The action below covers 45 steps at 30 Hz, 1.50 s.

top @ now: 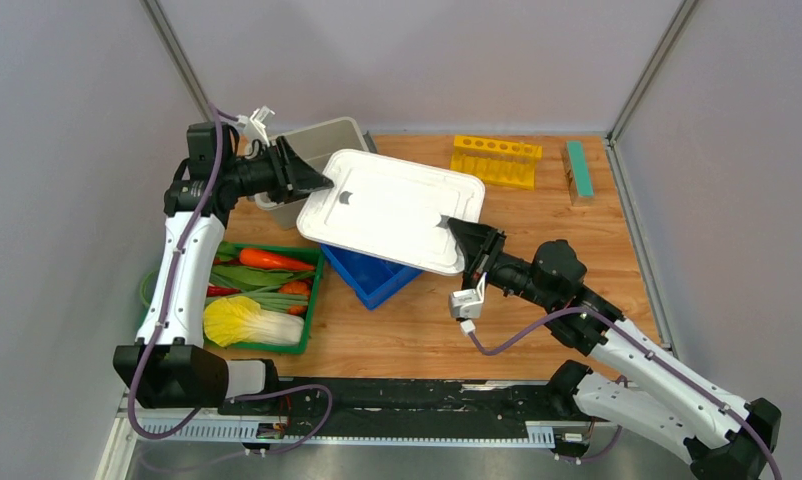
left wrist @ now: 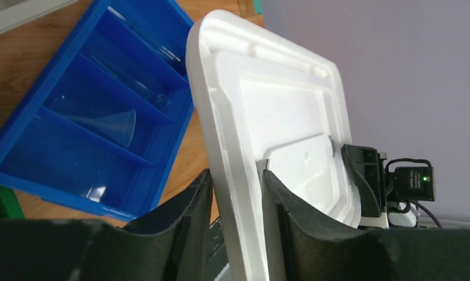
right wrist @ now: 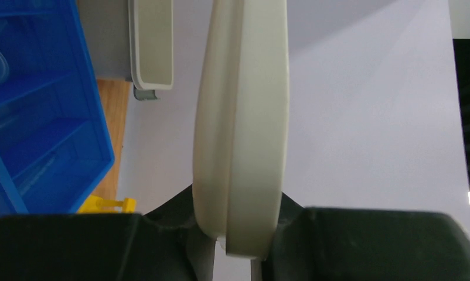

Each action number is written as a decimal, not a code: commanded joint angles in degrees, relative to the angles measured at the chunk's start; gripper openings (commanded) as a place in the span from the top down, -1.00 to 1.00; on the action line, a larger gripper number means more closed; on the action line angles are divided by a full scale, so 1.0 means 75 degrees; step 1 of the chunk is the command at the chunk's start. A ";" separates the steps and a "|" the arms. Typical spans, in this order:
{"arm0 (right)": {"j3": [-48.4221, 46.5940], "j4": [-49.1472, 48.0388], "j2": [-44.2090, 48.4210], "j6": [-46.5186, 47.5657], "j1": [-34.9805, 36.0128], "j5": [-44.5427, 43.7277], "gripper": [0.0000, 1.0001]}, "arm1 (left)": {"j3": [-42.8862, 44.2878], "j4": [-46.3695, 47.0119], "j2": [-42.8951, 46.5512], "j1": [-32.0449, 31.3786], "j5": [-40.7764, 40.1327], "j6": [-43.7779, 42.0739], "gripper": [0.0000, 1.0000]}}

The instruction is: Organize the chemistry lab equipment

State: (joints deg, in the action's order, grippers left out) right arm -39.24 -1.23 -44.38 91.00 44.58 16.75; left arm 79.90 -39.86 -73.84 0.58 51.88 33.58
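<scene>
A white rectangular lid [top: 387, 205] hangs tilted above the blue divided tray [top: 377, 278], between both arms. My left gripper [top: 322, 178] straddles the lid's left rim [left wrist: 268, 99]. In the left wrist view its fingers [left wrist: 235, 175] stand a little apart, with a sliver of table showing beside the rim. My right gripper [top: 459, 230] is shut on the lid's right edge [right wrist: 241, 117], which is pinched between both pads [right wrist: 237, 194]. In the tray [left wrist: 21, 158] lie a clear funnel [left wrist: 116, 126] and thin clear rods [left wrist: 147, 47].
A green crate [top: 314, 300] of vegetables sits front left. A grey bin [top: 329, 135] stands behind the left gripper. A yellow tube rack [top: 495, 160] and a green block [top: 579, 170] are at the back right.
</scene>
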 commanded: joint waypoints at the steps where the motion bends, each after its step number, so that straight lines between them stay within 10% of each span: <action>1: -0.0345 -0.0187 0.0245 -0.1432 0.0220 0.0367 1.00 | 0.0899 0.1223 -0.0032 -0.0136 0.0467 0.0316 0.04; 12: -0.0602 -0.1836 0.0094 -0.6336 0.0490 0.0102 0.99 | 0.1569 0.4984 -0.0548 0.0953 -0.0589 0.1909 -0.15; 18: -0.3785 0.0126 -0.1532 -1.0967 0.0024 -0.2234 0.99 | 0.0355 0.7734 -0.0292 0.1727 -0.0332 0.1781 0.05; 26: -0.7056 0.0950 -0.4554 -1.6101 -0.2953 0.2493 0.99 | 0.1290 0.4552 -0.0326 0.1821 0.0338 -0.0786 -0.15; 32: -0.8712 0.1056 -0.6572 -1.6890 -0.3201 0.4888 1.00 | 0.1521 0.4354 -0.0770 0.1938 0.0664 -0.0938 -0.29; 45: -0.9954 -0.3020 -0.8847 -2.0580 -0.3518 0.7762 1.00 | 0.1793 0.4283 -0.1826 0.2442 0.2306 0.0561 -0.46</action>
State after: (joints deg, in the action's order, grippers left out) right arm -107.22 -9.69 -108.88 -52.34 18.52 67.75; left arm 93.78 -8.75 -88.88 16.40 65.84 34.83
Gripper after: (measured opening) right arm 0.224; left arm 0.729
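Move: The white lid's middle is about 12 cm left of the right hand and 4 cm ahead, with its right end in those fingers and its left end still between the left hand's loosening fingers. The grey bin waits some 22 cm ahead, 27 cm left and 26 cm below the right hand, which puts it about 15 cm ahead and 4 cm left of the left hand. From the right hand, the blue tray is 8 cm ahead and 9 cm left, the yellow rack 25 cm ahead and 12 cm right, both low. The lid stays pinched in the right hand, which dips back about 3 cm, then swings it up and forward towards the bin, ending some 15 cm farther out, 9 cm higher and 7 cm left, while the wrist rolls it over by about 130 degrees. The left fingers open further and come free of the lid's end as that hand rises, goes forward and left about 10 cm each, and tips up, then sinks partway. ##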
